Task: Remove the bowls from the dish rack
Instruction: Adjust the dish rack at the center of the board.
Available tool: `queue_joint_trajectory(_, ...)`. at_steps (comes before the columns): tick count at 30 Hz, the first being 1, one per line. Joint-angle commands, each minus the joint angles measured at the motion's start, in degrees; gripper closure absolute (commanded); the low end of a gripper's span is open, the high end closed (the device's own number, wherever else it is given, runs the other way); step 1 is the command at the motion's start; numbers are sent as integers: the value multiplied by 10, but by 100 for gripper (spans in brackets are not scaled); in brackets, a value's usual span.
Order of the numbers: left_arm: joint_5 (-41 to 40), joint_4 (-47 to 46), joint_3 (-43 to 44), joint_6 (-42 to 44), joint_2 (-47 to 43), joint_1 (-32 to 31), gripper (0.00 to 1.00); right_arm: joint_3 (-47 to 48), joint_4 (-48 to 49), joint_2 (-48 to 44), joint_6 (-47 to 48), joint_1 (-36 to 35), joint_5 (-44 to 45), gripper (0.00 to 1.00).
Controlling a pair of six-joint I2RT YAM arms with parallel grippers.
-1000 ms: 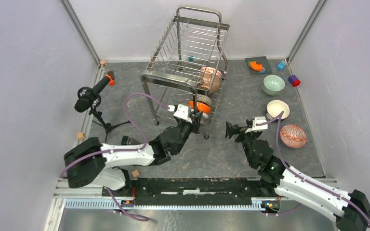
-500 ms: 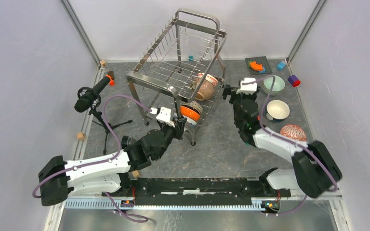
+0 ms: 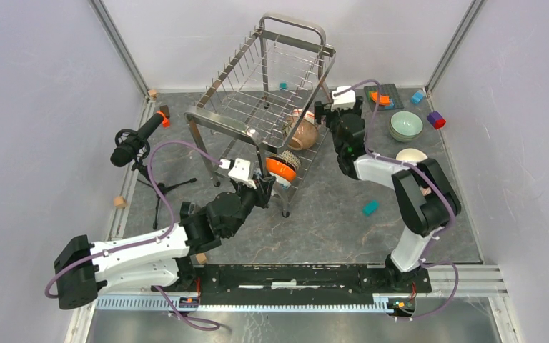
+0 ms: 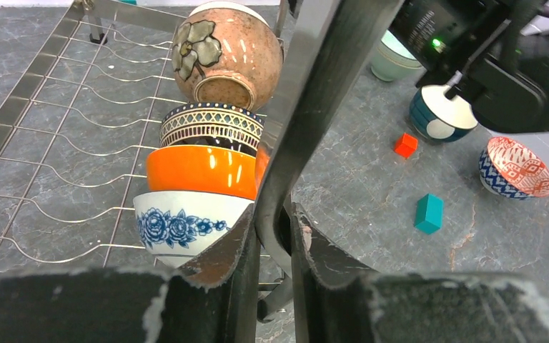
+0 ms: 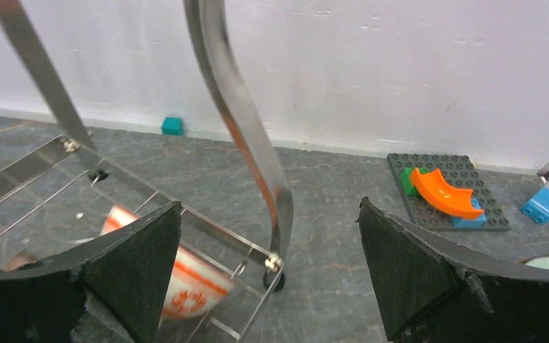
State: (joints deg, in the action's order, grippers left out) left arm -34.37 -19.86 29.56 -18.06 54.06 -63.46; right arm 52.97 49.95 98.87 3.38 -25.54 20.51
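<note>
The dish rack (image 3: 271, 93) stands tilted in the middle of the table. My left gripper (image 3: 266, 179) is shut on its front leg (image 4: 307, 107), which runs between the fingers (image 4: 229, 250). On the lower tier beside that leg lie a brown-gold bowl (image 4: 229, 50), a dark patterned bowl (image 4: 211, 126), an orange bowl (image 4: 204, 170) and a blue-and-white bowl (image 4: 186, 225). My right gripper (image 3: 320, 114) is open at the rack's right side, straddling a rear leg (image 5: 246, 128) without touching it; an orange-marked white bowl (image 5: 186, 282) lies just behind the left finger.
Right of the rack stand a pale green bowl (image 3: 406, 125), a cream white bowl (image 3: 411, 153) and a red-patterned bowl (image 4: 518, 166). A teal block (image 3: 370, 208) and a red block (image 4: 404, 145) lie on the floor. A microphone stand (image 3: 139, 143) is at left, a brick plate (image 3: 382, 96) at back right.
The left gripper dragged the rack leftward and tilted it, then held still. The right arm swung from the front centre to the rack's right rear side. A teal block now lies front right.
</note>
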Motion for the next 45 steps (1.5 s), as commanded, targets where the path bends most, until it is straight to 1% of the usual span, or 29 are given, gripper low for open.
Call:
queue_joint_trajectory(1, 35, 52, 5, -21, -11, -6, 94, 92, -8, 55, 34, 10, -11, 2)
queue_joint_trajectory(7, 42, 83, 14, -25, -25, -7, 94, 189, -60, 137, 59, 16, 11, 2)
queue_joint_trajectory(9, 40, 92, 14, -22, -29, -6, 94, 207, -71, 153, 56, 21, 19, 5)
queue_joint_trajectory(10, 37, 95, 14, -22, -32, -6, 94, 213, -75, 159, 51, 24, 25, 8)
queue_joint_trajectory(11, 35, 96, 13, -21, -33, -6, 94, 220, -85, 163, 42, 27, 30, 12)
queue_joint_trajectory(14, 28, 97, 13, -18, -38, -7, 94, 212, -83, 161, 14, 34, 25, 30)
queue_joint_trajectory(16, 26, 98, 14, -13, -38, -6, 94, 213, -82, 161, 14, 35, 18, 43)
queue_joint_trajectory(19, 18, 103, 16, -7, -41, -7, 94, 207, -90, 157, 13, 34, 32, 63)
queue_joint_trajectory(20, 13, 104, 16, -4, -41, -6, 94, 195, -88, 151, 14, 34, 40, 68)
queue_joint_trajectory(23, -12, 102, 16, 6, -39, -6, 94, 151, -79, 124, 11, 35, 52, 77)
queue_joint_trajectory(25, -29, 92, 17, 17, -31, -6, 96, 124, -86, 99, 4, 35, 64, 85)
queue_joint_trajectory(26, -38, 88, 19, 21, -26, -6, 97, 107, -87, 88, -1, 35, 67, 91)
queue_joint_trajectory(27, -43, 83, 22, 26, -18, -5, 97, 94, -89, 73, -3, 35, 69, 99)
queue_joint_trajectory(32, -59, 84, 52, 25, 29, 7, 98, 23, -104, 4, -33, 35, 98, 100)
queue_joint_trajectory(35, -68, 88, 74, 13, 59, 21, 98, -3, -135, -35, -94, 36, 105, 100)
queue_joint_trajectory(39, -81, 104, 101, -3, 84, 48, 98, -48, -161, -90, -164, 35, 83, 100)
queue_joint_trajectory(45, -84, 115, 113, -6, 80, 91, 98, -121, -196, -165, -200, 34, 39, 100)
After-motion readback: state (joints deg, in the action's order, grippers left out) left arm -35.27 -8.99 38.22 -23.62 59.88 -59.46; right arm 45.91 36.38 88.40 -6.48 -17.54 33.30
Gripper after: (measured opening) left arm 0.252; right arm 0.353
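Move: The right hand is open, with the dish rack's far upright about 7 cm ahead, 2 cm left and roughly 1 cm down. The red-striped bowl lies some 3 cm ahead, 7 cm left and 13 cm below; the brown bowl about 4 cm back, 8 cm left, just as low; the mint bowls 27 cm right, 2 cm back, 18 cm down. The left hand already grips the near upright; from it the orange bowl lies about 7 cm ahead, 4 cm right and 13 cm below. Slide the open right gripper about 8 cm forward around the rack's far upright and pinch it shut there. Then haul that upright right and back, some 13 cm sideways and 11 cm back, towards the mint bowls, turning the wrist about 20 degrees clockwise. Keep the left grip on the near upright almost in place as the pivot, easing it forward roughly 3 cm late in the pull. ##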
